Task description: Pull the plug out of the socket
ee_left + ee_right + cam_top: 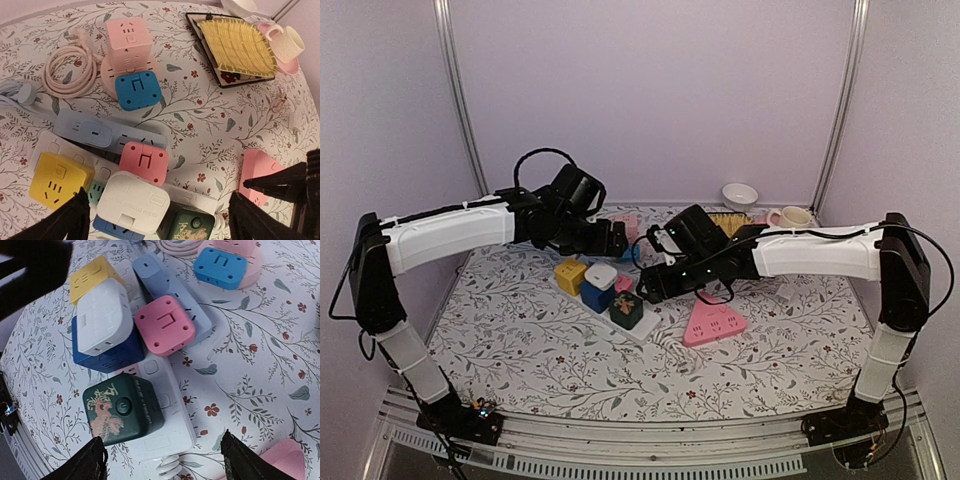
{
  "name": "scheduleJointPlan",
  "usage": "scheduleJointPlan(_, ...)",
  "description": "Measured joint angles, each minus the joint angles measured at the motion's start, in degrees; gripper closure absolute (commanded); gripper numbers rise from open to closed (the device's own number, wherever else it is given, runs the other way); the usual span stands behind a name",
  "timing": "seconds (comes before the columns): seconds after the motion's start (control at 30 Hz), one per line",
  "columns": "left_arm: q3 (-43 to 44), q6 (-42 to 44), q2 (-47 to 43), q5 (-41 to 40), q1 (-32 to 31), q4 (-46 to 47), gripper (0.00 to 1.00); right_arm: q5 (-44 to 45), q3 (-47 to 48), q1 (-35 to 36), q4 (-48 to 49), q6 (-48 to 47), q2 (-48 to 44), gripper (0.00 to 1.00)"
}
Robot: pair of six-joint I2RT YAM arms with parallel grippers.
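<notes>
A white power strip (170, 425) lies on the floral table and carries a yellow cube plug (92, 277), a white plug (102, 317) stacked on a blue cube (115, 357), and a dark green cube plug (122, 407). A pink plug (165, 325) sits on a blue-grey strip (160, 280) beside it. My left gripper (165, 220) hangs open above the white plug (132, 202), with nothing between its fingers. My right gripper (165, 462) is open over the strip's cord end, beside the green cube. In the top view both grippers (605, 240) (650, 285) are close over the cluster.
A blue plug (137, 90) sits on a round pink socket (129, 40) with a coiled pink cord (67, 70). A pink triangular socket (712, 323) lies to the right. A yellow brush on a dark tray (237, 45), a cup (287, 42) and a bowl (739, 195) stand at the back.
</notes>
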Motion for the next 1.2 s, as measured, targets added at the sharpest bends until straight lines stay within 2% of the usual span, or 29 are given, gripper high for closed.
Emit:
scheduleJointPlan(0.47,-15.0,-10.0,-12.8,-0.3,6.2,2.2,0.03,-1.2,8.1,3.1,-0.3,-8.6,8.0,0.19)
scheduleJointPlan(0.83,-22.1,-13.9,-15.3,3.0,8.8,5.8,0.03,1.7,12.7,7.1,-2.6,-11.6,12.3,0.24)
scheduleJointPlan(0.93,-23.1,-14.5,-15.3,3.9,9.0,6.8,0.03,3.1,13.6,7.3,-3.5,-12.1,13.6,0.34)
scheduleJointPlan(1.07,-24.7,-15.1,-15.1,5.8,9.0,9.0,0.03,4.3,13.8,7.3,-4.5,-12.7,14.5,0.53)
scheduleJointPlan(1.2,-26.3,-15.8,-14.0,7.9,9.0,11.2,0.03,4.7,13.8,7.6,-4.5,-13.0,14.5,0.61)
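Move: Back and to the left of the right hand sits the dark green plug, roughly 2 cm back, 6 cm left and 5 cm lower. From that plug the white plug is about 7 cm farther out and 5 cm left, the pink plug 7 cm out and 2 cm left. The pink triangular socket lies level with the right hand, 12 cm to its right. For the left hand, the yellow plug is about 10 cm left, 1 cm ahead and 10 cm below; the white plug is 3 cm left and 2 cm back. Swinging left about 7 cm and then sinking some 4 cm, the right hand brings its open fingers down around the dark green plug, turning about 15 degrees counter-clockwise, and closes them partway until they pinch its sides. The left hand, fingers still wide open, sweeps some 8 cm left, then lowers about 5 cm towards the yellow plug, easing back a little and steepening its fingers. ##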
